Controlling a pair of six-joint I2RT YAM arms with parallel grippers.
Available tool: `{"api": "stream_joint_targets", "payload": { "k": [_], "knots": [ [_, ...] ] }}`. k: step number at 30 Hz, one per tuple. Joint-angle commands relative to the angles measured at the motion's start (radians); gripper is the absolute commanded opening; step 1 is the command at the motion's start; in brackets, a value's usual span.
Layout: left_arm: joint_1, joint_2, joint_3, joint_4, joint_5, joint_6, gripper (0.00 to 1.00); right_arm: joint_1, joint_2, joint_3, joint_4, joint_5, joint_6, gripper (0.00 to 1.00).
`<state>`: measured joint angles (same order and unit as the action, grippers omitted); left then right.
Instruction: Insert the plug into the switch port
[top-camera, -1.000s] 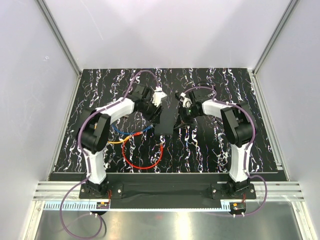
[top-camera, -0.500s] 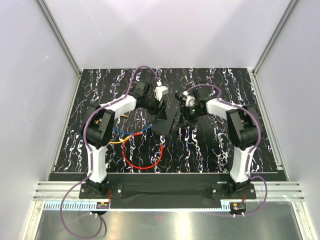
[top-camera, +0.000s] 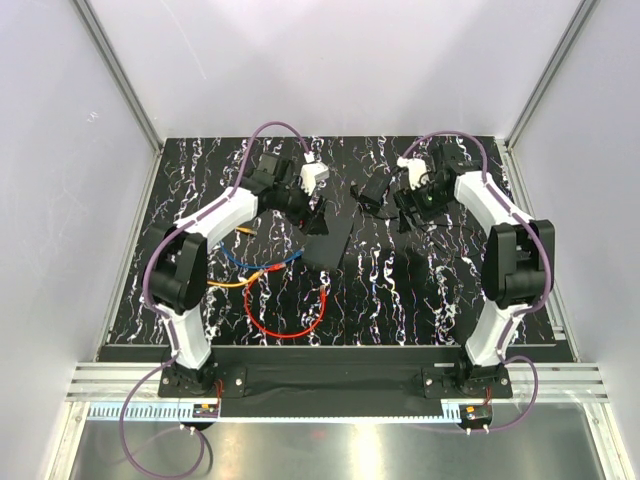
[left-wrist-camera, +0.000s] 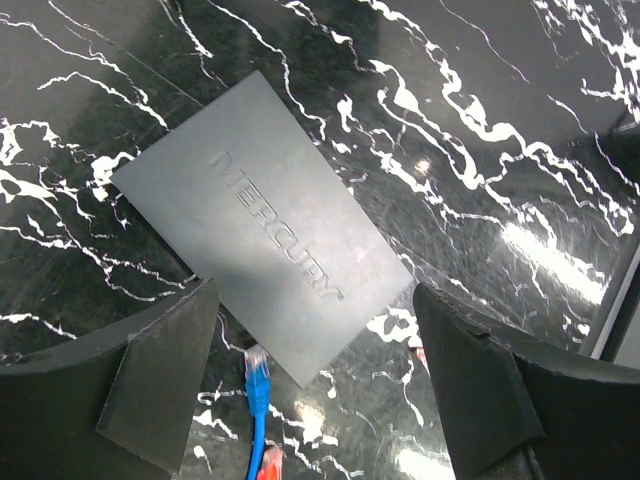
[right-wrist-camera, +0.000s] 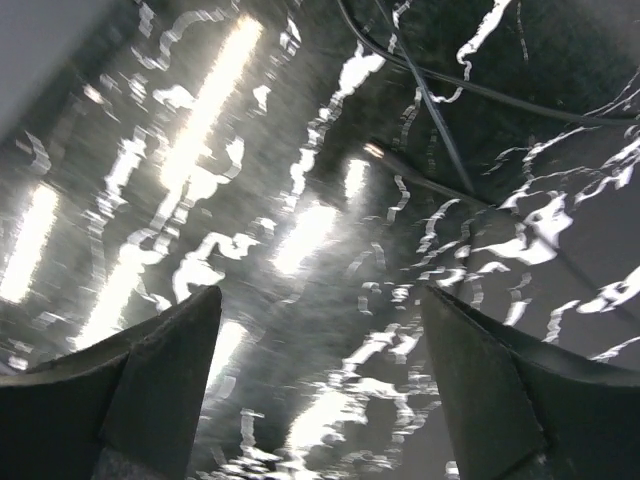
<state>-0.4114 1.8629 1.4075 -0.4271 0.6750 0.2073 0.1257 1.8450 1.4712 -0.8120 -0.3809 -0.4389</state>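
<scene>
The flat matte black box (left-wrist-camera: 265, 225) marked MERCURY lies on the marbled table, also seen from above as a black box (top-camera: 328, 243). The switch port in its edge does not show. A blue cable's plug (left-wrist-camera: 257, 362) touches the box's lower left edge; I cannot tell whether it sits inside. My left gripper (left-wrist-camera: 315, 375) hangs open above that edge, holding nothing, and in the top view the left gripper (top-camera: 312, 208) is just behind the box. My right gripper (right-wrist-camera: 320, 390) is open over thin black cords on the table; from above the right gripper (top-camera: 408, 205) is well right of the box.
A small black lump (top-camera: 375, 190) with a thin black cord (right-wrist-camera: 430, 100) lies between the grippers. Blue cable (top-camera: 262, 266), an orange-tipped one (top-camera: 235, 283) and a red loop (top-camera: 285, 322) lie left of and in front of the box. An orange plug (left-wrist-camera: 270, 462) lies beside the blue one.
Both grippers have opened and drawn away from the box. The right arm has swung back and to the right; the left has pulled back slightly. The box now lies free on the table.
</scene>
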Motion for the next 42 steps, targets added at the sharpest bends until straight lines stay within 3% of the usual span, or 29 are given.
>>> {"api": "stream_joint_targets", "payload": {
  "k": [1, 3, 4, 7, 15, 38, 41, 42],
  "knots": [
    [0.002, -0.071, 0.015, -0.047, 0.035, 0.076, 0.85, -0.017, 0.046, 0.067, -0.073, 0.048, -0.184, 0.80],
    [0.002, -0.080, 0.010, -0.064, 0.066, 0.102, 0.84, -0.015, 0.075, 0.081, -0.067, 0.034, -0.237, 0.67],
    [0.002, -0.087, 0.008, -0.070, 0.077, 0.109, 0.84, -0.017, 0.092, 0.107, -0.056, 0.033, -0.245, 0.52],
    [0.002, -0.099, 0.001, -0.081, 0.123, 0.119, 0.83, -0.015, 0.152, 0.159, -0.059, 0.008, -0.316, 0.40],
    [0.002, -0.102, -0.007, -0.073, 0.138, 0.122, 0.82, -0.014, 0.253, 0.242, -0.082, -0.035, -0.475, 0.43],
    [0.003, -0.082, -0.001, -0.090, 0.120, 0.139, 0.83, 0.037, 0.368, 0.222, -0.050, -0.004, -0.552, 0.42],
    [0.003, -0.087, -0.001, -0.093, 0.123, 0.141, 0.83, 0.043, 0.370, 0.202, -0.030, 0.016, -0.560, 0.38],
    [0.003, -0.091, 0.001, -0.093, 0.123, 0.142, 0.83, 0.048, 0.369, 0.189, -0.027, 0.025, -0.572, 0.31]
  ]
}}
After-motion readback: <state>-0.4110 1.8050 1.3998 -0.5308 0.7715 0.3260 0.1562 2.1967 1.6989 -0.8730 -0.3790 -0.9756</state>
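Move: The black lead's plug lies about 5 cm ahead of the right hand, level with it sideways and some 9 cm below. The power adapter is roughly 16 cm ahead and 7 cm left of that hand; the switch sits about 20 cm to its left, level fore and aft. From the left hand, the plug is some 23 cm right, 5 cm ahead and 11 cm down. Right hand sinks 8 cm, forward 5 to the plug, turning counter-clockwise, fingers narrowing; left backs 3 cm. ##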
